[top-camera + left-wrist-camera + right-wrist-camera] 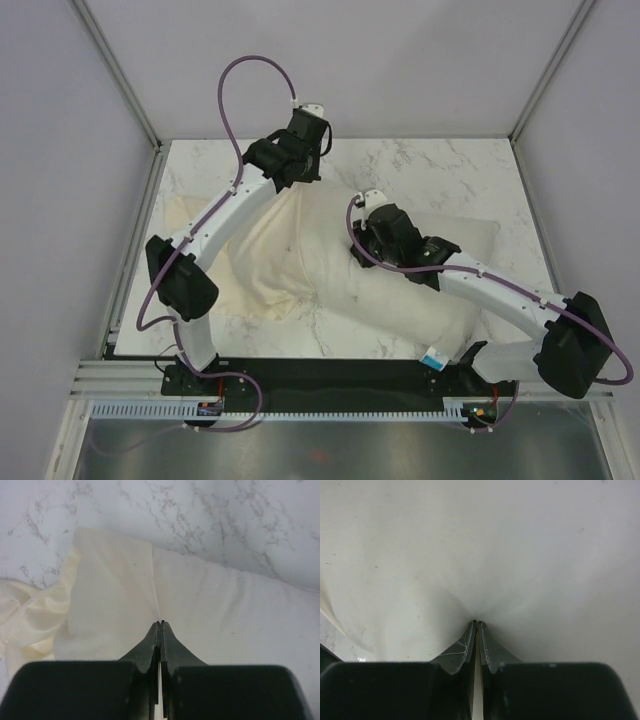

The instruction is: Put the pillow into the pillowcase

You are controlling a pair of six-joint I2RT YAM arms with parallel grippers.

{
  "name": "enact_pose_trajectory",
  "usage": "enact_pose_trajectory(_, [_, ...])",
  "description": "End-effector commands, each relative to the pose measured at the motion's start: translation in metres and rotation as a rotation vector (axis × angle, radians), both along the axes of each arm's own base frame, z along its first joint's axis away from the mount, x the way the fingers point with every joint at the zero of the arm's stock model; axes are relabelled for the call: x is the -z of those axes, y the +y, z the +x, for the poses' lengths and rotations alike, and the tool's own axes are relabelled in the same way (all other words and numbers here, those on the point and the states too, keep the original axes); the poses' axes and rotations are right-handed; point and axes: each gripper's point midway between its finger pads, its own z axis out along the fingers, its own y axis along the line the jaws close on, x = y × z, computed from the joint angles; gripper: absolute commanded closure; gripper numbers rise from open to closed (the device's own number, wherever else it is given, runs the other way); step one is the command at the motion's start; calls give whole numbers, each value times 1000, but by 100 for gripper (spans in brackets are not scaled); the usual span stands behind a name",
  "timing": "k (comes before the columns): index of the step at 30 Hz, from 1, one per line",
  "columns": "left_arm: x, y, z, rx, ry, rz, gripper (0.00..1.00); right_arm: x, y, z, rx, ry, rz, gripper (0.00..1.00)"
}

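Note:
The plump off-white pillow [400,305] lies slantwise across the marble table, its blue tag [435,358] at the near corner. Its left end meets the thin cream pillowcase [255,260], which lies wrinkled to the left. My left gripper [300,188] is at the far end of that junction. In the left wrist view its tips [161,624] are shut on the hem of the pillowcase [110,595], beside the pillow [225,610]. My right gripper [372,240] rests on the pillow's top. It [478,622] is shut on a pinch of the pillow [495,545], and creases run into its tips.
The white marble table [430,165] is closed in by grey walls on three sides, with metal posts [125,85] at the far corners. A black strip and rail [330,375] run along the near edge between the arm bases.

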Motion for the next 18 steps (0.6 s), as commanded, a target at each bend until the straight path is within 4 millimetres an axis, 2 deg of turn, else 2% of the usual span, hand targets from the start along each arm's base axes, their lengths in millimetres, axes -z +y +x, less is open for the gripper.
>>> enact_pose_trajectory(1, [-66,-53,-12,164,-139,-99,98,-17,45,-17,-145,-24,78,88])
enact_pose_trajectory(3, [-76,-81,-26,239,-146,-141,98,-18,52,-20,-162,-31,86,88])
enact_pose_trajectory(5, [-75,-99,-37,286,-137,-159,98,-18,55,-21,-168,-31,85,88])
enact_pose_trajectory(7, [-71,-106,-41,306,-119,-176,98,-24,52,-19,-150,-48,79,88])
enact_pose_trajectory(10, [-59,-103,-41,297,-102,-157,98,-40,45,-16,-126,-88,80,85])
enact_pose_trajectory(12, [-52,-98,-40,279,-99,-133,98,-47,36,-12,-89,-114,67,80])
enact_pose_trajectory(13, [-50,-96,-39,273,-98,-127,98,-53,31,-12,-78,-131,64,76])
enact_pose_trajectory(14, [-46,-93,-41,268,-93,-115,98,-57,27,-9,-51,-148,57,67])
enact_pose_trajectory(18, [-39,-89,-43,258,-87,-107,98,-79,8,-2,27,-206,37,52])
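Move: The left hand pinches the rim of the pillowcase, bound over the pillow, whose middle lies about 17 cm right, 17 cm back and 15 cm below; the case's bulk is some 15 cm left, 14 cm back. From the right hand, shut on the pillow, that middle is about 8 cm right, 2 cm back and 7 cm down; the tag is roughly 18 cm right and 23 cm back. Left drags the pinched case rim 9 cm right-back; right tugs the pillow left, then opens, rising 4 cm. ##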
